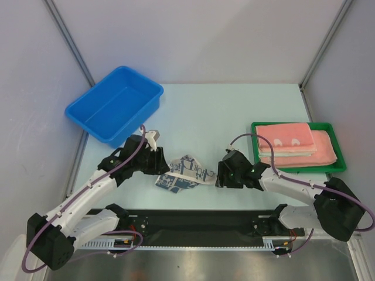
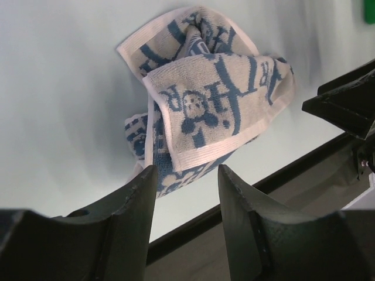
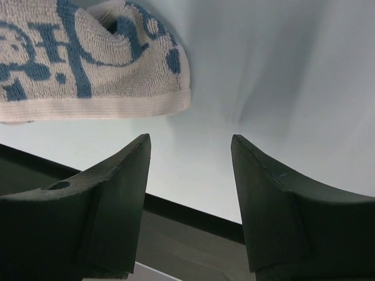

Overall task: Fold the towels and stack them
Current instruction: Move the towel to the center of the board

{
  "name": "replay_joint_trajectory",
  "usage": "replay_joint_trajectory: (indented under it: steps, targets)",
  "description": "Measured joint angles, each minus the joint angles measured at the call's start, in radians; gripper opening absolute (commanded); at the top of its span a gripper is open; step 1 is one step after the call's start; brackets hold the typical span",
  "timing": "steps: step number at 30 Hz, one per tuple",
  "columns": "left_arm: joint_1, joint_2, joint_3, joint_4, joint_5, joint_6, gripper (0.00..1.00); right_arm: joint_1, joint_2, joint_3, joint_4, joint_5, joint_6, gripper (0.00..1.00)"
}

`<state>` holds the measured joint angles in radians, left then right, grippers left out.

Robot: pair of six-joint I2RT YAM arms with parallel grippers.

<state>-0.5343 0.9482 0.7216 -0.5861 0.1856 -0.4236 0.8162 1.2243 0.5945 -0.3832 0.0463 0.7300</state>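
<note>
A blue-and-white patterned towel [image 1: 184,174] lies crumpled on the table between my two grippers. In the left wrist view this towel [image 2: 205,111] is bunched just beyond my left gripper [image 2: 186,170], which is open with nothing between its fingers. The left gripper [image 1: 161,165] sits at the towel's left edge. My right gripper [image 1: 221,174] is at its right edge. It is open and empty [image 3: 190,140], with the towel's corner [image 3: 88,64] up and to the left of its fingers. Folded salmon-pink towels [image 1: 296,143] lie stacked in the green tray [image 1: 293,170], a pale layer among them.
An empty blue bin [image 1: 114,105] stands at the back left. A black rail [image 1: 199,219] runs along the near table edge under both arms. The right gripper's dark body [image 2: 345,105] shows at the right in the left wrist view.
</note>
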Motion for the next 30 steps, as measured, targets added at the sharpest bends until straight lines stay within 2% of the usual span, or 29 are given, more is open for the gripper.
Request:
replay_joint_trajectory:
  steps: [6,17,20,24,26,27,28,29,30]
  targets:
    - [-0.001,0.023,-0.041,0.058,-0.002,-0.06,0.45,0.0,0.06,-0.006,0.08,0.007,0.036,0.56]
    - [-0.001,0.045,-0.134,0.138,0.009,-0.127,0.42,0.001,0.117,-0.017,0.206,0.014,0.056,0.47]
    - [-0.002,0.053,-0.137,0.159,0.009,-0.135,0.37,0.001,0.117,-0.023,0.216,0.014,0.056,0.42]
    - [-0.002,0.058,-0.137,0.169,0.009,-0.146,0.23,0.001,0.116,-0.032,0.223,0.014,0.058,0.3]
    - [-0.002,0.058,-0.137,0.174,0.009,-0.152,0.11,0.001,0.116,-0.037,0.227,0.014,0.061,0.24]
    - [-0.002,0.058,-0.137,0.175,0.009,-0.153,0.07,0.001,0.116,-0.039,0.229,0.014,0.063,0.15]
    - [-0.002,0.058,-0.137,0.175,0.009,-0.153,0.0,0.001,0.115,-0.041,0.229,0.014,0.064,0.1]
    - [-0.002,0.058,-0.137,0.175,0.01,-0.154,0.0,0.001,0.114,-0.042,0.227,0.014,0.065,0.02]
    - [-0.002,0.058,-0.137,0.174,0.011,-0.153,0.0,0.001,0.114,-0.043,0.225,0.014,0.063,0.0]
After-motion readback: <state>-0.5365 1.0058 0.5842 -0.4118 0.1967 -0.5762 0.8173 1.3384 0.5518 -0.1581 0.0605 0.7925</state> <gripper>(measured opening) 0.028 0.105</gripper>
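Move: The left hand hangs over the patterned towel's near-left corner, which lies about 4 cm below it and 1 cm to its right, level fore and aft; the blue bin sits some 20 cm left and 26 cm farther out. For the right hand, the towel's near-right corner is about 2 cm ahead, 2 cm left and 2 cm down. The green box of folded towels stands roughly 25 cm to that hand's right and 15 cm ahead. Both hands pinch the towel by its two near corners. The left drops about 4 cm almost straight down to the upper layer's hemmed corner, while the right slides some 3 cm diagonally forward and left, sinking about 2 cm; once in place, both all but stop and their half-open fingers shut on the cloth. ##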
